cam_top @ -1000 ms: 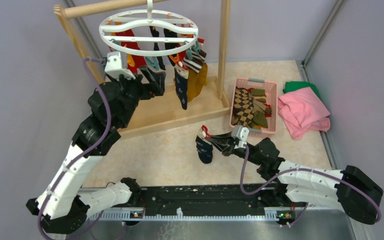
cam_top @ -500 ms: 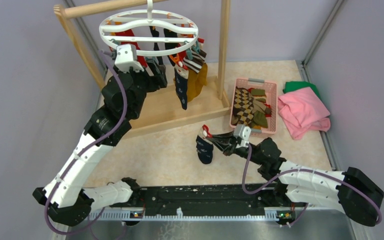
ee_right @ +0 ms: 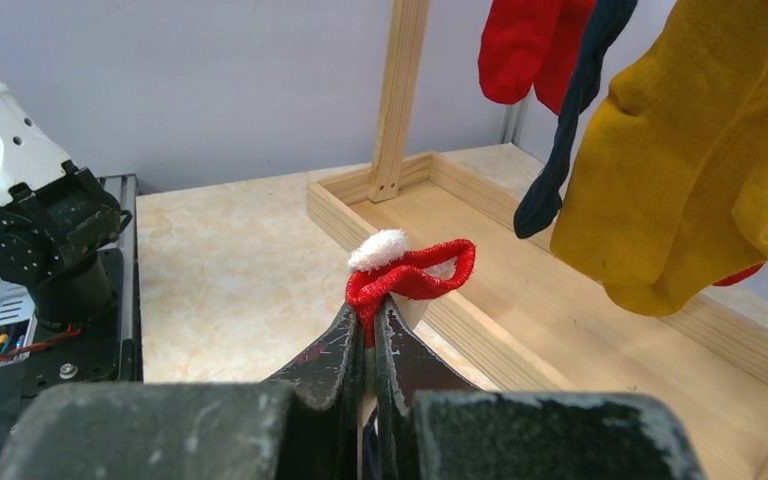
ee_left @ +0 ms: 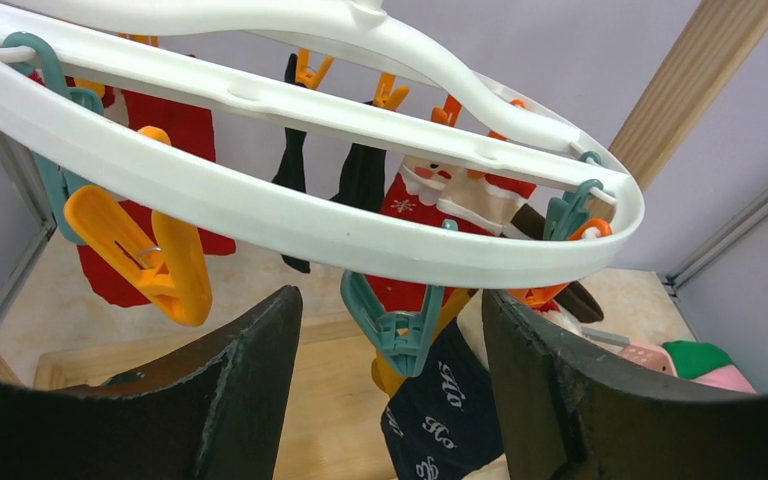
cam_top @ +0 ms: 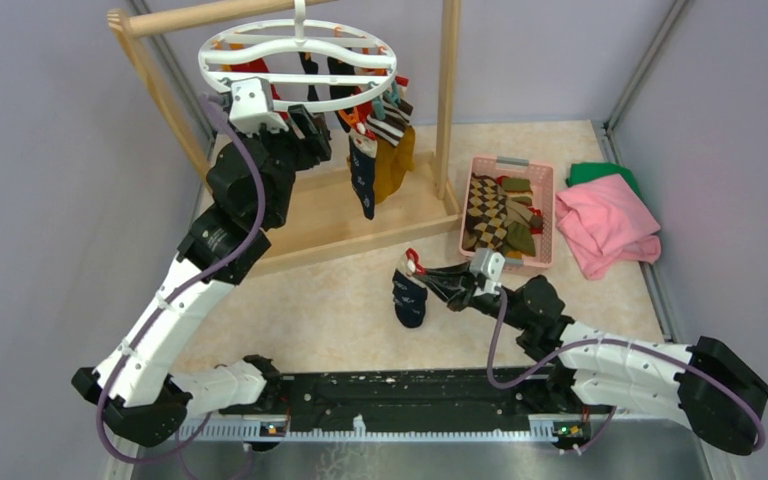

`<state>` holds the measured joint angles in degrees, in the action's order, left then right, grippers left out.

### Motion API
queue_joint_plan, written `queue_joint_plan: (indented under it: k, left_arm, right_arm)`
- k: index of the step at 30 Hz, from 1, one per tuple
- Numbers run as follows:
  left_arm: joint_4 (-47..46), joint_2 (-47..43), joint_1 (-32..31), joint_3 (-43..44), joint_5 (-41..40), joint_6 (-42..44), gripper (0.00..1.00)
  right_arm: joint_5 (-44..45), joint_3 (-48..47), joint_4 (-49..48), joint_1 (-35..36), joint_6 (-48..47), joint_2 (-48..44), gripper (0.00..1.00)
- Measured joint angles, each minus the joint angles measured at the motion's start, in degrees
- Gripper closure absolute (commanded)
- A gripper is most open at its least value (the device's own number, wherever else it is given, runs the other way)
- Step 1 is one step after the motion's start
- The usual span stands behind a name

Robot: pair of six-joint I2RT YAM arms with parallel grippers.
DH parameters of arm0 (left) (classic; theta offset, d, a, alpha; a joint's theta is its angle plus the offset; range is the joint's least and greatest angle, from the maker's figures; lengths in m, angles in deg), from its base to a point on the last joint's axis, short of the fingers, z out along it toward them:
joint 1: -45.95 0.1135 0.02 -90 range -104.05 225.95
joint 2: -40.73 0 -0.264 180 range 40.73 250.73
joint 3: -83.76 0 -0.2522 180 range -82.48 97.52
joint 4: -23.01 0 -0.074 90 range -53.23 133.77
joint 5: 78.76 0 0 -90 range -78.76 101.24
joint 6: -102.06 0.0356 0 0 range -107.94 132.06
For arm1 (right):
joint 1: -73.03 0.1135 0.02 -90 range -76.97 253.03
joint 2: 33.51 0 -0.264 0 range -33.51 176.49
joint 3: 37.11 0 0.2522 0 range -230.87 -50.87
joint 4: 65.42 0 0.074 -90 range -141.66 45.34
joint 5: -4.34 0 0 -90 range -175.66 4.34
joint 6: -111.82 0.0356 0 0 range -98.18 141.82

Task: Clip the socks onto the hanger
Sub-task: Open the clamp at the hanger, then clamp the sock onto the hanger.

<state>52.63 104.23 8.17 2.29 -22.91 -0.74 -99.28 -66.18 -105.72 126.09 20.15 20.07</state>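
Observation:
The white round hanger (cam_top: 297, 102) hangs from the wooden rack, with several socks clipped under it, among them a navy one (cam_top: 364, 180) and a mustard one (cam_top: 396, 160). My left gripper (cam_top: 310, 125) is raised just under the ring's near edge. In the left wrist view its open jaws (ee_left: 390, 300) stand on either side of a free teal clip (ee_left: 400, 325) without touching it, and an empty orange clip (ee_left: 155, 260) hangs to the left. My right gripper (cam_top: 447, 287) is shut on a navy sock (cam_top: 410, 297) by its red cuff (ee_right: 415, 275), above the table.
A pink basket (cam_top: 474, 190) holds more argyle socks (cam_top: 490, 215) right of the rack. Pink cloth (cam_top: 605, 225) and green cloth (cam_top: 600, 172) lie at the far right. The rack's upright post (cam_top: 447, 90) and wooden base (cam_top: 330, 225) stand behind the held sock.
My left arm has moved slightly farther back at the hanger's ring, and its jaws have narrowed somewhat. The right gripper has shifted slightly, still holding the sock.

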Motion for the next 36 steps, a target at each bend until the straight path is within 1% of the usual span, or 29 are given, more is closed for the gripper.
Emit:
queue_joint_plan:
  k: [14, 21, 25, 34, 36]
  left_arm:
    - [-2.7, 2.0, 2.2, 0.0, 0.4, 1.0, 0.33]
    - [-3.5, 2.4, 3.0, 0.0, 1.5, 1.0, 0.46]
    - [-3.4, 2.7, 3.2, 0.0, 2.2, 0.9, 0.59]
    - [-3.5, 2.7, 3.3, 0.0, 3.5, 0.7, 0.74]
    - [-3.4, 2.7, 3.3, 0.0, 3.8, 0.7, 0.76]
  right_arm:
    - [0.0, 0.6, 0.0, -0.2, 0.0, -0.4, 1.0]
    - [-0.1, 0.7, 0.0, -0.4, 0.2, -0.6, 1.0]
    - [-0.2, 0.7, 0.0, -0.4, 0.3, -0.6, 1.0]
    - [-0.7, 0.7, 0.0, -0.4, 0.3, -0.6, 1.0]
    - [-1.1, 0.7, 0.1, -0.4, 0.3, -0.6, 1.0]
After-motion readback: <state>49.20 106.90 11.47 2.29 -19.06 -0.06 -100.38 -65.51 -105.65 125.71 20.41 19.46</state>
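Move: The empty teal clamp hangs about 3 cm straight ahead of the left fingertips, level with them, the hanger's front rim some 4 cm above it. An orange clamp stands about 9 cm left of the hand, hardly farther out; the hanging navy sock is roughly 12 cm ahead, 8 cm right and 12 cm below. From the right hand the teal clamp lies about 18 cm ahead, 17 cm left and 22 cm up. Bring the left gripper about 2 cm straight forward under the front rim, fingers open on either side of the teal clamp and wrist held steady. Then stay there and close from about three-quarters open to about a third, pinching the clamp's two handles between the finger pads; the grip effort rises at the end. ##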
